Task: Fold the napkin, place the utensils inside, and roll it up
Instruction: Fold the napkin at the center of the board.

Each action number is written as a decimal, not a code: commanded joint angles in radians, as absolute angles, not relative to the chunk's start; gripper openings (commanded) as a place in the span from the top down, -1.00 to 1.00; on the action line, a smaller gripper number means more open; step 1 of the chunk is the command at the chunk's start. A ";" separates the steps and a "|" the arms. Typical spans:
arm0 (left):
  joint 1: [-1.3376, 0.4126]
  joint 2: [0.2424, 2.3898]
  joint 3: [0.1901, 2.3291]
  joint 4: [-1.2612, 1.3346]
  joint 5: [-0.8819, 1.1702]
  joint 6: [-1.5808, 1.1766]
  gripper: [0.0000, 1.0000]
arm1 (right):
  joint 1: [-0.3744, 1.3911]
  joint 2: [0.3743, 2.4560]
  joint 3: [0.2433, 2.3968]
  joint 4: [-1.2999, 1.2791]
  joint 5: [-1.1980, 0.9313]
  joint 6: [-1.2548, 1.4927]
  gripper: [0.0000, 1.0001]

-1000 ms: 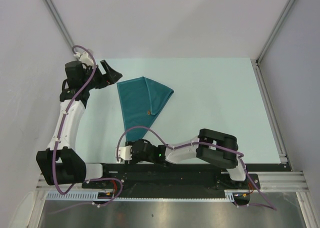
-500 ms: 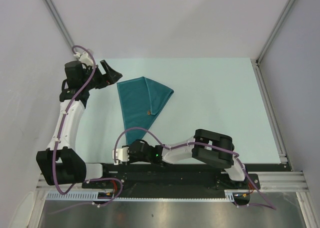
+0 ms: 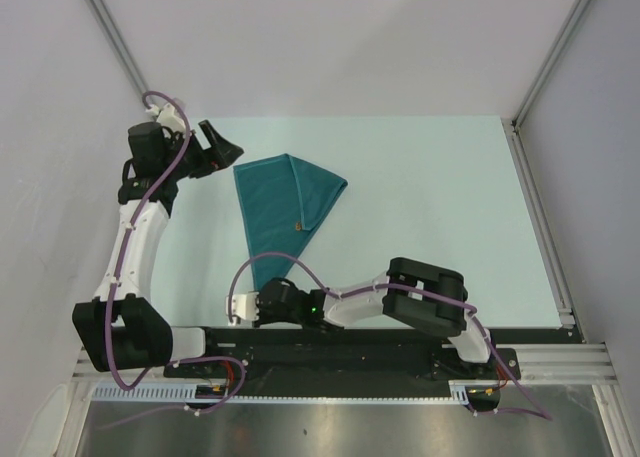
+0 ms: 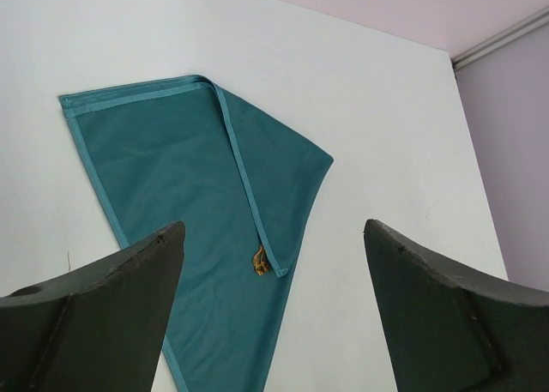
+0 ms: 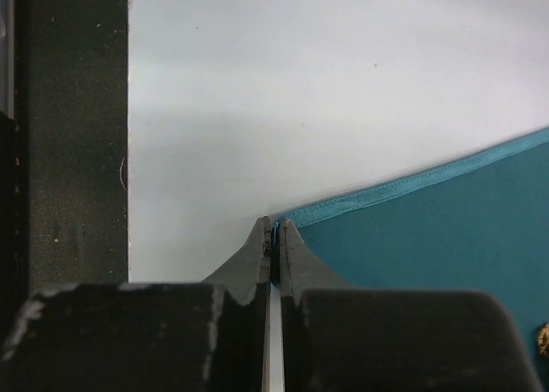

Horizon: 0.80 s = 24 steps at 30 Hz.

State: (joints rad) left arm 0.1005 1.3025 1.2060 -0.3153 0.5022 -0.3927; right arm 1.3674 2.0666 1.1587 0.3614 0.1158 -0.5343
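The teal napkin (image 3: 280, 202) lies folded into a long wedge on the table, its narrow tip toward the arms. A flap with a hemmed edge is laid over it. Only a small gold mark on the napkin (image 4: 260, 262) shows at the flap's tip (image 3: 297, 224); no utensils are in view. My right gripper (image 3: 258, 293) is shut on the napkin's near corner, and the hem (image 5: 403, 186) runs out from between the closed jaws (image 5: 274, 225). My left gripper (image 3: 222, 149) hangs open above the table by the napkin's far left corner (image 4: 273, 229), touching nothing.
The black base rail (image 3: 330, 342) runs along the near edge, right behind my right gripper, and shows as a dark strip (image 5: 73, 135) in the right wrist view. Aluminium frame posts (image 3: 540, 77) and grey walls bound the pale table (image 3: 440, 197).
My right gripper has slid a little to the left and its jaws have shut on the napkin's near corner. The left arm and the napkin have stayed still.
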 commanded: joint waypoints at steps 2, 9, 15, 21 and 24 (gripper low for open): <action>0.113 1.273 1.209 -0.281 0.520 -0.400 -0.80 | 1.310 2.031 1.213 0.373 0.159 -0.436 1.00; 0.127 1.273 1.212 -0.281 0.522 -0.400 -0.80 | 1.096 1.954 1.244 0.344 0.143 -0.322 1.00; 0.140 1.273 1.207 -0.278 0.531 -0.406 -0.80 | 0.875 1.986 1.339 0.287 0.071 -0.238 1.00; 0.144 1.278 1.206 -0.270 0.549 -0.416 -0.80 | 0.758 2.048 1.416 0.276 0.018 -0.184 1.00; 0.146 1.279 1.203 -0.267 0.552 -0.417 -0.80 | 0.730 2.069 1.442 0.275 0.012 -0.170 1.00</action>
State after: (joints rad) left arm 0.1341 1.3025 1.2060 -0.3111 0.5171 -0.4007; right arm 0.7383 2.0346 1.3823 0.2852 0.0582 -0.2195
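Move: My right hand has the napkin's near corner pinched at the board. The folded-over flap where it is going has its middle about 28 cm ahead and 15 cm to my right, at nearly the same height. The fork's handle end peeks out some 20 cm ahead and 10 cm right; the flap's right tip is about 30 cm ahead, 21 cm right. From my left hand, the flap is roughly 18 cm right, 1 cm ahead and 26 cm below. I keep my right fingers shut on the corner and sweep it about 30 cm forward and some 13 cm to my right, rising about 9 cm as I go, to carry it over the fork end towards the flap. I start slowly, go fast, then ease off, swinging the hand clockwise around 40 degrees. ##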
